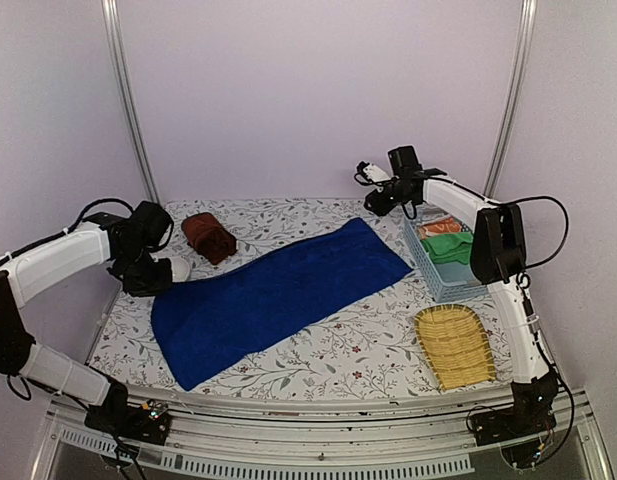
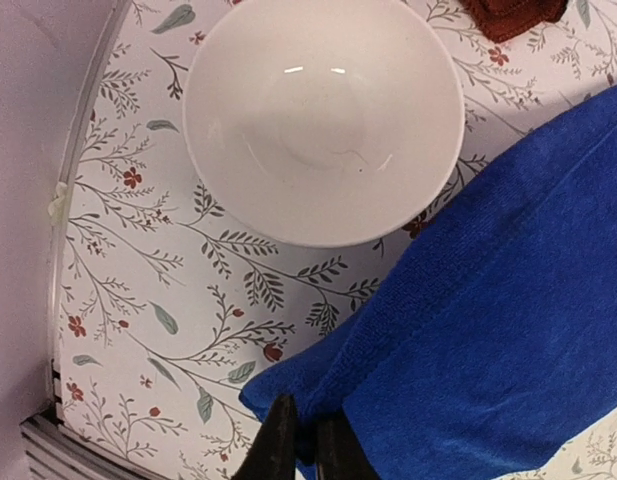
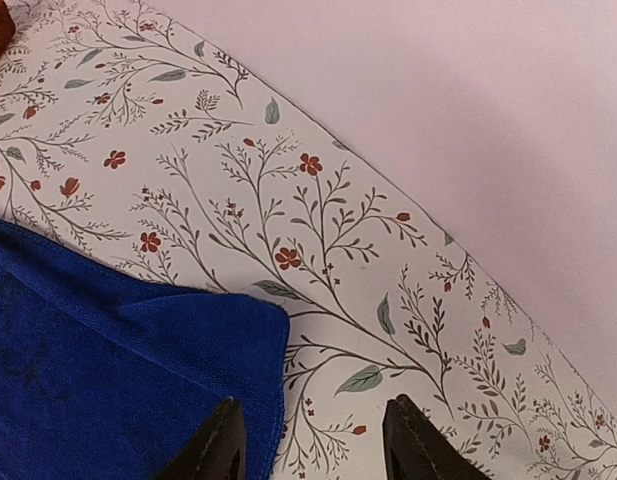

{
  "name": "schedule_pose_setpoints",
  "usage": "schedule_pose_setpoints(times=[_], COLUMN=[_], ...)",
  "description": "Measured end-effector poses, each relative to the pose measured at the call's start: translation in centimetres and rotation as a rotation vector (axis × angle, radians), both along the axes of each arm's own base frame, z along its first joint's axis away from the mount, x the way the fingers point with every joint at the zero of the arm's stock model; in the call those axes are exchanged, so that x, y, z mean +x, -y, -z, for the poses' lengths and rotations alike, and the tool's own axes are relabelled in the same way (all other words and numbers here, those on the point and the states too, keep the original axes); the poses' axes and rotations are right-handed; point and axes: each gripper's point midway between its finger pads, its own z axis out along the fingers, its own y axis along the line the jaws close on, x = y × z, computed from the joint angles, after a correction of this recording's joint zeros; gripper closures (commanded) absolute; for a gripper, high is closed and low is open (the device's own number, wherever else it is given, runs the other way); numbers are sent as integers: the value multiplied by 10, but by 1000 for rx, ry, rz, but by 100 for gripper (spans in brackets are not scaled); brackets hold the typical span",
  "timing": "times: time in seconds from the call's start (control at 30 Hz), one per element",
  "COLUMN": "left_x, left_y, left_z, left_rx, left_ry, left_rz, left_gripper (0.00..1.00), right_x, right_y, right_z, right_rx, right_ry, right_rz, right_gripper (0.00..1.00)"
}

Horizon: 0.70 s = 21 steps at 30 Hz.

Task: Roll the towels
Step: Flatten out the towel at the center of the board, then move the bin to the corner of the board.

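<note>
The royal blue towel (image 1: 278,295) lies spread flat, slanting across the middle of the table. The reddish-brown towel (image 1: 208,237) sits as a rolled bundle at the back left; its edge shows in the left wrist view (image 2: 508,12). My left gripper (image 2: 306,450) is at the blue towel's (image 2: 508,300) far-left corner, its fingers nearly together with a fold of the cloth pinched between them. Above the towel's far right corner (image 3: 218,350), my right gripper (image 3: 313,445) stands open with only the tablecloth between its fingers.
A white bowl (image 2: 323,115) stands just beyond the left gripper, close to the table's left edge. A blue basket (image 1: 438,275) with green and orange-red cloths stands at the right. In front of it lies a yellow woven tray (image 1: 455,345).
</note>
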Motion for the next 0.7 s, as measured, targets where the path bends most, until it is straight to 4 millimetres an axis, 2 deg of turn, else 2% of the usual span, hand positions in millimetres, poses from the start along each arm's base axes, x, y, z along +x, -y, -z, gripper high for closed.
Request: schedule_pose_setpoints(times=[0.07,0.13,0.2,0.27,0.4,0.47,0.53,0.6,0.7], left_x=[2,4,7,13,26,29,27,23,18], left_y=[0,-1,-1,1,16,38,71,110,148], left_z=[0,-3,-9,-22,-54,-61,-59,-49,-28], left_rx=[-1,1,1,-10,-64,-110,-172,-231,-279], left_ry=[6,15,30,69,167,194,191,165,104], left_rz=[3,0,-10,-15,24,88,190,302,400], left_gripper=[68,63,58,58,59,60,60,61,61], right_x=[1,-9,-26,-47,-97,-117,-127,-135,-146], right_y=[1,4,6,9,19,24,30,35,41], right_z=[-4,-5,-9,-19,-50,-63,-66,-58,-36], right_rx=[12,19,27,37,49,46,32,12,-17], right_ry=[9,-14,-50,-75,-94,-86,-83,-99,-158], right_rz=[9,8,-7,-26,-78,-93,-97,-92,-82], right_gripper=[49,50,52,54,61,65,68,71,75])
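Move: The left fingers still pinch the blue towel's far-left corner a little above the table. From them, the towel's middle lies about 28 cm right, 5 cm ahead and 8 cm down, the white bowl some 13 cm ahead and 1 cm right, and the brown towel about 28 cm ahead and 12 cm right. From the empty right hand, the blue towel's near-right corner is roughly 17 cm back, 9 cm right and 8 cm down, with the basket about 12 cm back and 19 cm right. Open the left fingers to let go of the towel corner, lift about 6 cm, then swing right some 15 cm over the towel, sinking again by half the lift while the wrist turns about 25 degrees clockwise. Meanwhile draw the right hand, already open, back about 15 cm and slightly right towards the towel's near-right corner, rising and then dipping, its fingers partly closing. ##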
